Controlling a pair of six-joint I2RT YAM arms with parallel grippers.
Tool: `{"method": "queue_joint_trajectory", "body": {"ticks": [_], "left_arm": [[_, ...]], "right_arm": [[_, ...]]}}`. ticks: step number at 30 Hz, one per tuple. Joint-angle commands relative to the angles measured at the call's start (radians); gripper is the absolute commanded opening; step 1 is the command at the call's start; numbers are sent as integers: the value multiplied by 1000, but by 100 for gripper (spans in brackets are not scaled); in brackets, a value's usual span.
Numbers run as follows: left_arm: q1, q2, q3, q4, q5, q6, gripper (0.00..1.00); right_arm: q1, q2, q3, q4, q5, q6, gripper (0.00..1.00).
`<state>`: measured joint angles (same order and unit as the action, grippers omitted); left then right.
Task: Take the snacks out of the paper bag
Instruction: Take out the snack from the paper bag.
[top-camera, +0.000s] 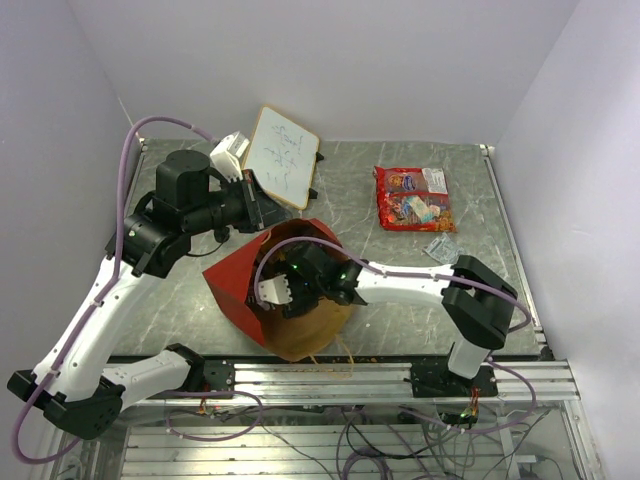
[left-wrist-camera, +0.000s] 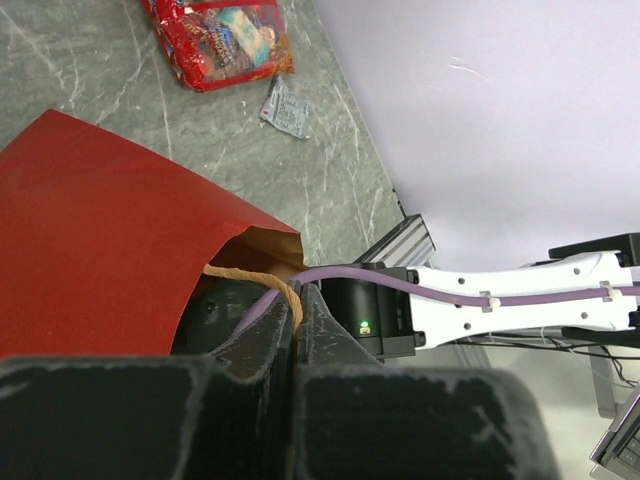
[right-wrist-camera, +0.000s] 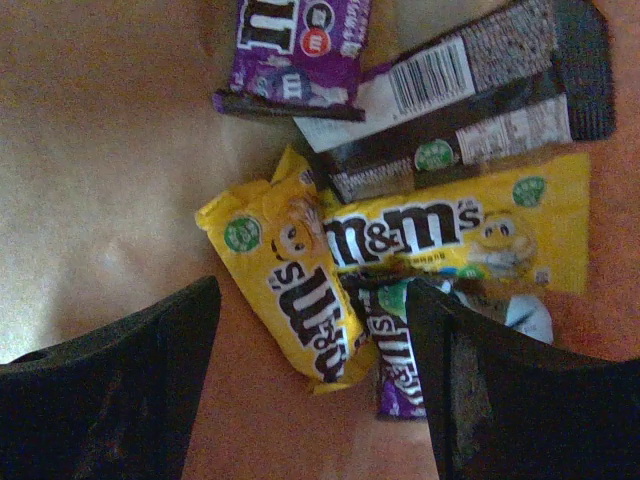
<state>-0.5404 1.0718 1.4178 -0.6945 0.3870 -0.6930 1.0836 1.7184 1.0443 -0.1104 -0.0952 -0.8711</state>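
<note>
The paper bag (top-camera: 236, 283), red outside (left-wrist-camera: 100, 230) and brown inside, lies tilted mid-table with its mouth toward the near edge. My left gripper (left-wrist-camera: 296, 297) is shut on its tan loop handle (left-wrist-camera: 250, 274) at the upper rim (top-camera: 262, 210). My right gripper (top-camera: 278, 290) is deep inside the bag, open (right-wrist-camera: 312, 290) just above a yellow packet (right-wrist-camera: 300, 290). Beside that lie another yellow packet (right-wrist-camera: 460, 225), two purple ones (right-wrist-camera: 300, 45) (right-wrist-camera: 395, 350) and a dark brown one (right-wrist-camera: 470, 90). A large red candy bag (top-camera: 413, 197) (left-wrist-camera: 222, 40) and a small silver packet (top-camera: 438, 248) (left-wrist-camera: 287, 108) lie on the table at right.
A white tilted whiteboard (top-camera: 283, 157) stands at the back, close behind my left wrist. The aluminium rail (top-camera: 330, 375) runs along the table's near edge. White walls close in the left, back and right sides.
</note>
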Motion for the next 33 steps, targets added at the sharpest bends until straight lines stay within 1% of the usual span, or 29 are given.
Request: {"method": "queue_joint_trajectory", "body": {"ticks": [1, 8, 10, 13, 16, 17, 21, 23, 27, 33], "left_arm": [[-7, -8, 58, 16, 0, 3, 7], [-7, 0, 46, 21, -1, -21, 7], [-7, -11, 27, 36, -5, -41, 7], [-5, -39, -3, 48, -23, -61, 7], [-7, -56, 3, 22, -44, -59, 7], [-7, -59, 6, 12, -52, -56, 7], [-7, -79, 0, 2, -71, -64, 7], [-6, -83, 0, 1, -79, -64, 7], [-6, -75, 17, -19, -92, -50, 7], [-6, -88, -1, -16, -102, -50, 7]], "right_arm": [[0, 51, 47, -17, -81, -56, 75], [0, 150, 80, 27, -101, -79, 78], [-2, 195, 134, -28, -117, -95, 74], [-9, 246, 199, -96, -120, -99, 66], [-17, 250, 198, -77, -116, -93, 62], [-20, 252, 198, -72, -115, -92, 59], [-20, 264, 233, -97, -130, -92, 38], [-20, 261, 235, -82, -138, -78, 29], [-20, 242, 233, -74, -147, -62, 16], [-20, 196, 251, -145, -174, -45, 2]]}}
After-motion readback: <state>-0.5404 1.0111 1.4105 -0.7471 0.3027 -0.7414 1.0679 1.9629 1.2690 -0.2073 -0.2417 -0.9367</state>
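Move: The slanting yellow M&M's pack in the bag lies about 5 cm below the open right hand, 2 cm to its left and 1 cm ahead. The second yellow pack is roughly 7 cm ahead, 4 cm left; the dark wrapper 6 cm ahead, 8 cm left; a purple M&M's pack 11 cm left, level fore-and-aft. From the left hand, holding the bag handle, the slanting pack is some 35 cm below, 2 cm ahead, 3 cm right. Right reaches 4 cm left, 4 down and pinches the slanting pack's left end; left draws the handle leftward. ##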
